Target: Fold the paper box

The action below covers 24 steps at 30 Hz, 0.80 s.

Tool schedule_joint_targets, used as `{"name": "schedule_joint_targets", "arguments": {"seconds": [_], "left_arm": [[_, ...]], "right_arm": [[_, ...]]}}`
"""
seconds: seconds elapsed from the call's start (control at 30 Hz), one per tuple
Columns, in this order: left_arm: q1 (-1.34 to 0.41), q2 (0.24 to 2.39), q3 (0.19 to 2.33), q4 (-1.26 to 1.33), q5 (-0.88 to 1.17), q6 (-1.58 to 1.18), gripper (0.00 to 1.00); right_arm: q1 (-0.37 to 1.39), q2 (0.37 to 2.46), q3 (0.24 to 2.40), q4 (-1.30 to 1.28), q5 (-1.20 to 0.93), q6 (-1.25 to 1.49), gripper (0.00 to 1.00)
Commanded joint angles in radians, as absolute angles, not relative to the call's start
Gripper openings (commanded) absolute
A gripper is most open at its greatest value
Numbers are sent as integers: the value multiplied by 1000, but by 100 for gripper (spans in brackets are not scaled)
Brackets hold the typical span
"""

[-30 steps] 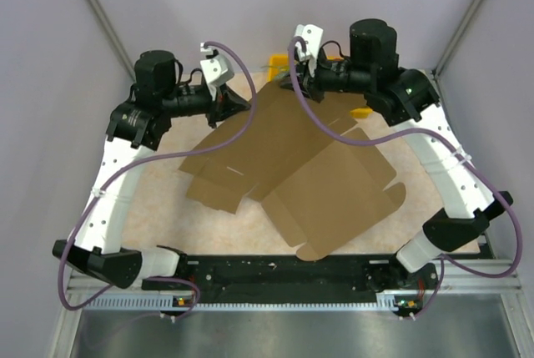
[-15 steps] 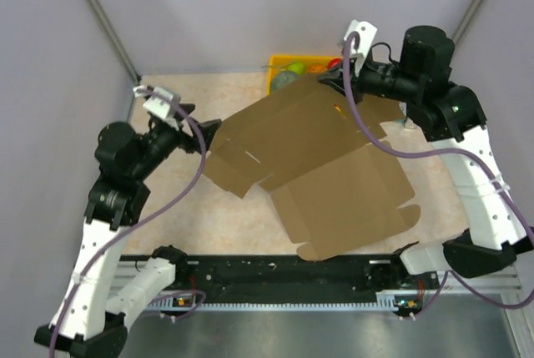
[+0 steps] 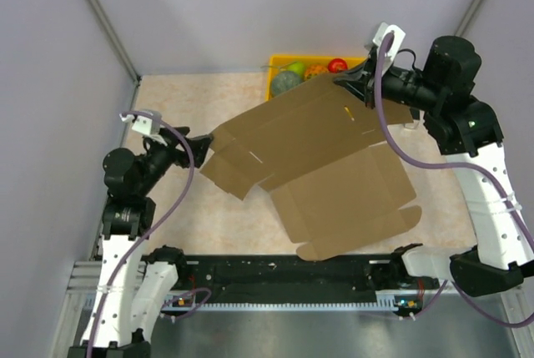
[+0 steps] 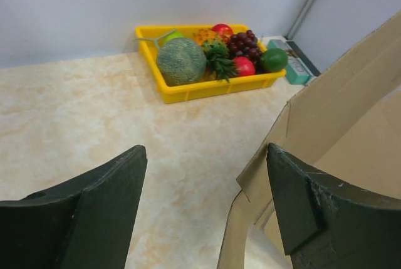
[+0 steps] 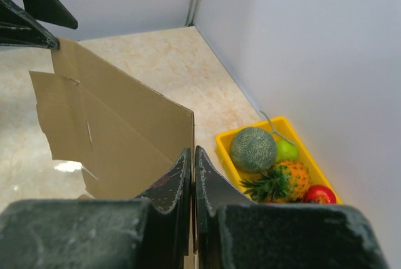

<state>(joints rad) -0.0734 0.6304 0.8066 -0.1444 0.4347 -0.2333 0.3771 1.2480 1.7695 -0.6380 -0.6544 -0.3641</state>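
Note:
The paper box (image 3: pixel 317 158) is a brown die-cut cardboard sheet spread across the middle of the table. Its far panel is lifted and tilted. My right gripper (image 3: pixel 340 80) is shut on the far edge of that panel, near the fruit tray. In the right wrist view the fingers (image 5: pixel 193 151) pinch the thin cardboard edge (image 5: pixel 113 131). My left gripper (image 3: pixel 203 143) is open at the sheet's left corner. In the left wrist view its jaws (image 4: pixel 205 150) stand wide apart. A cardboard flap (image 4: pixel 338 93) lies just inside the right finger, with no grip on it.
A yellow tray (image 3: pixel 274 63) of fruit stands at the back, partly covered by the raised panel. A small green-white carton (image 4: pixel 291 62) lies right of the tray (image 4: pixel 213 87). Grey walls close the back and both sides.
My left gripper has opened, let go of the sheet and drawn back toward the near left. My right gripper has closed on the far edge and carried it rightward, shifting the sheet.

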Motion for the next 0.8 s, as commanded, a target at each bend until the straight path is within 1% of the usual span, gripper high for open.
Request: {"name": "schedule_joint_targets", "arguments": {"seconds": [0.0,0.07,0.1,0.13,0.17,0.2,0.3,0.33,0.4,0.43,0.47,0.5,0.53,0.57,0.6,0.63,0.67,0.77], "left_arm": [[34,641,750,136,819,-426,80],[41,656,727,205,941,-504,79],[40,661,701,304,969,-535,75],[40,669,692,339,986,-560,74],[41,689,686,371,1015,-593,70],[41,701,683,394,1026,-609,62],[41,724,690,425,1022,-615,52],[41,724,689,454,1020,-615,42],[38,729,693,468,1017,-608,32],[38,730,701,454,1019,-598,21],[37,733,707,451,1029,-565,15],[34,733,722,439,1037,-546,12],[29,732,735,407,1026,-519,8],[28,726,747,317,1011,-452,5],[22,723,771,280,999,-418,4],[14,721,782,247,985,-385,3],[12,722,793,204,980,-332,2],[11,742,853,126,973,-243,0]], "right_arm": [[338,1204,1763,-549,-713,-321,0],[333,1200,1753,-538,-719,-314,0],[333,1198,1750,-532,-719,-311,0],[333,1195,1744,-529,-719,-310,0],[333,1195,1741,-526,-724,-305,0],[333,1192,1738,-520,-724,-304,0],[333,1192,1726,-511,-729,-290,0],[333,1190,1726,-509,-730,-288,0],[333,1189,1718,-508,-735,-276,0],[333,1187,1714,-505,-735,-275,0],[331,1186,1710,-506,-712,-270,7],[333,1183,1710,-506,-683,-253,22],[333,1183,1712,-508,-643,-239,41],[334,1183,1720,-512,-556,-226,77],[334,1180,1736,-520,-516,-218,92],[339,1181,1753,-532,-479,-221,99],[351,1184,1772,-564,-419,-236,99],[403,1207,1879,-652,-396,-326,99]]}}
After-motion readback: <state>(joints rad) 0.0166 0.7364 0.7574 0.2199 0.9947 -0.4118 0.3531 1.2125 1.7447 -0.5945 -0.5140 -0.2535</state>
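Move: The paper box's left end stands roughly 4 cm right of the left hand, level with it in height and reach, beside its right finger. The flap below that end hangs about 6 cm right, 6 cm back and 5 cm below that hand. The right hand still pinches the sheet's far edge, with the left end some 24 cm left, 11 cm back and 13 cm below it. The fruit tray is about 13 cm ahead, 2 cm left and 42 cm below the right hand. The left hand's fingers shut on the paper box's left end and pinch it, as the hand slides about 5 cm right and some 3 cm back, rising slightly and turning nearly 30 degrees clockwise. The right hand keeps its pinch almost in place until those fingers have nearly closed, then opens wide, lets go and draws some 2 cm right and a little forward. ##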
